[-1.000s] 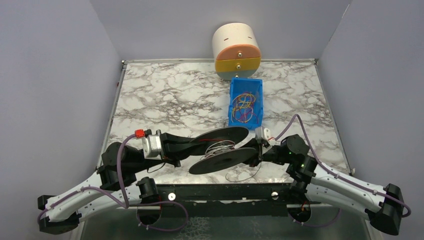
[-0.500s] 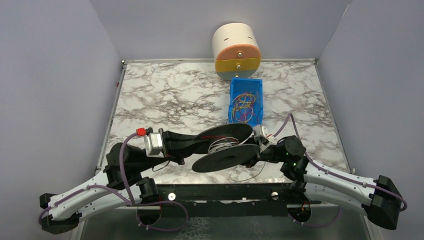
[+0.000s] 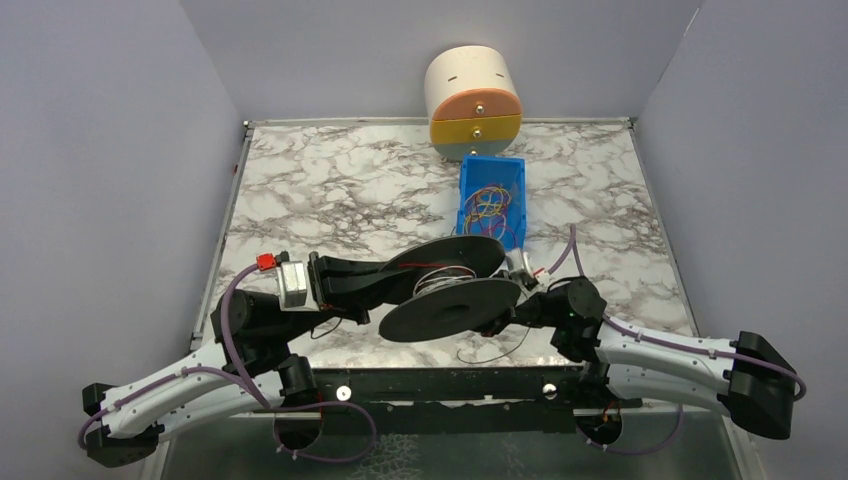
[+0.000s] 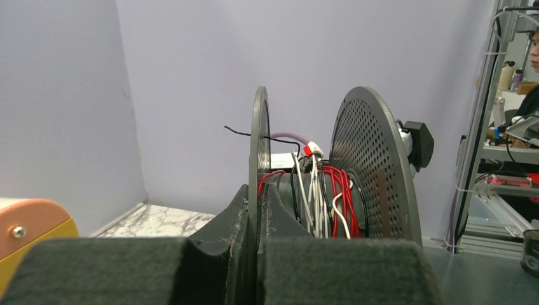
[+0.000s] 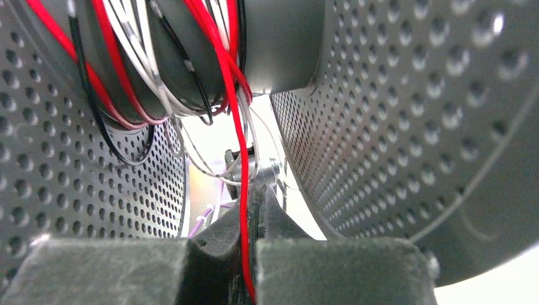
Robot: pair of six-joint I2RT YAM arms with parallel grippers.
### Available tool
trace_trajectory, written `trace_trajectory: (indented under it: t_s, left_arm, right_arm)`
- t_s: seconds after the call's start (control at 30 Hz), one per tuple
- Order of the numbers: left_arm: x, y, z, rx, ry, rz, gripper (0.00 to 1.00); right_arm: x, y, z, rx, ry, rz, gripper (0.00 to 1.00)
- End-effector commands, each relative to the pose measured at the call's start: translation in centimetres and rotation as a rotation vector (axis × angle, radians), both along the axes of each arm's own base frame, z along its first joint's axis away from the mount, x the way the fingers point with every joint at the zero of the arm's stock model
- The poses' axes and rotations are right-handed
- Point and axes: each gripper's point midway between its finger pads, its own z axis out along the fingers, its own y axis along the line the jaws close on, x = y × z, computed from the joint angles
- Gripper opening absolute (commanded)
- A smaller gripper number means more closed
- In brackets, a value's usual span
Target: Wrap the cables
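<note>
A black spool [image 3: 450, 308] with two perforated flanges hangs over the table's near edge. My left gripper [image 3: 398, 284] is shut on the rim of one flange [image 4: 259, 159], and the pads [image 4: 286, 222] press it from both sides. Red, white and black cables [image 4: 334, 194] are wound on the hub. My right gripper [image 3: 508, 303] is shut on a thin red cable [image 5: 238, 146] that runs from the hub down between its fingers [image 5: 279, 222]. A loose dark strand [image 3: 490, 350] trails on the table below the spool.
A blue bin [image 3: 463, 215] holding tangled coloured wires stands behind the spool. A round drawer unit [image 3: 473, 100] in cream, orange and yellow sits at the back edge. Grey walls close in on both sides. The black base rail [image 3: 440, 385] runs along the near edge.
Both arms have shifted the spool slightly back and up. The left gripper has risen a little, the right arm has stretched lower and closer to the spool. Both grips are unchanged.
</note>
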Motion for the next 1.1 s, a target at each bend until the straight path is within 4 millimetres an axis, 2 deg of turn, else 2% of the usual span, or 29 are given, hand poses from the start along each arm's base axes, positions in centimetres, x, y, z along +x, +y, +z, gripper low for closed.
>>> trace_trajectory:
  t_s: [0.0,0.07,0.17,0.47,1.07]
  left_arm:
    - [0.6,0.0,0.8,-0.048,-0.005,0.027,0.0]
    - [0.7,0.3,0.8,-0.055,-0.003,0.039,0.0]
    - [0.8,0.7,0.8,-0.064,-0.004,0.054,0.0]
    - [1.1,1.2,1.1,-0.075,-0.01,0.083,0.0]
    - [1.7,3.7,2.4,-0.107,-0.031,0.177,0.0]
  right_arm:
    - [0.6,0.7,-0.3,-0.015,0.046,-0.038,0.01]
    - [0.8,0.6,-0.4,-0.017,0.055,-0.056,0.04]
    - [1.2,0.2,-0.4,-0.011,0.062,-0.085,0.14]
    - [2.2,-0.9,-0.6,-0.007,0.079,-0.168,0.27]
    - [4.3,-4.5,-3.9,-0.056,0.165,-0.373,0.49]
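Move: My right fingers, pointing left, pinch the red cable just under the spool's hub, whose middle is about 11 cm above, 2 cm left and 1 cm back. The front flange is centred about 4 cm forward of the hub, the rear flange 4 cm behind it. The blue bin lies about 28 cm ahead of this hand, 10 cm right and 27 cm down. From my left hand, which grips the front flange's rim, the hub is some 7 cm right, 2 cm back and 3 cm up. I let go of the red cable with my right hand, opening the fingers to about half while easing forward some 3 cm and sinking a little, then draw off to the right, nearly 4 cm in all, out from under the spool, turning about 15 degrees clockwise. My left hand keeps its pinch on the flange and late on shifts the spool a couple of centimetres forward and left, turning slightly counter-clockwise. ##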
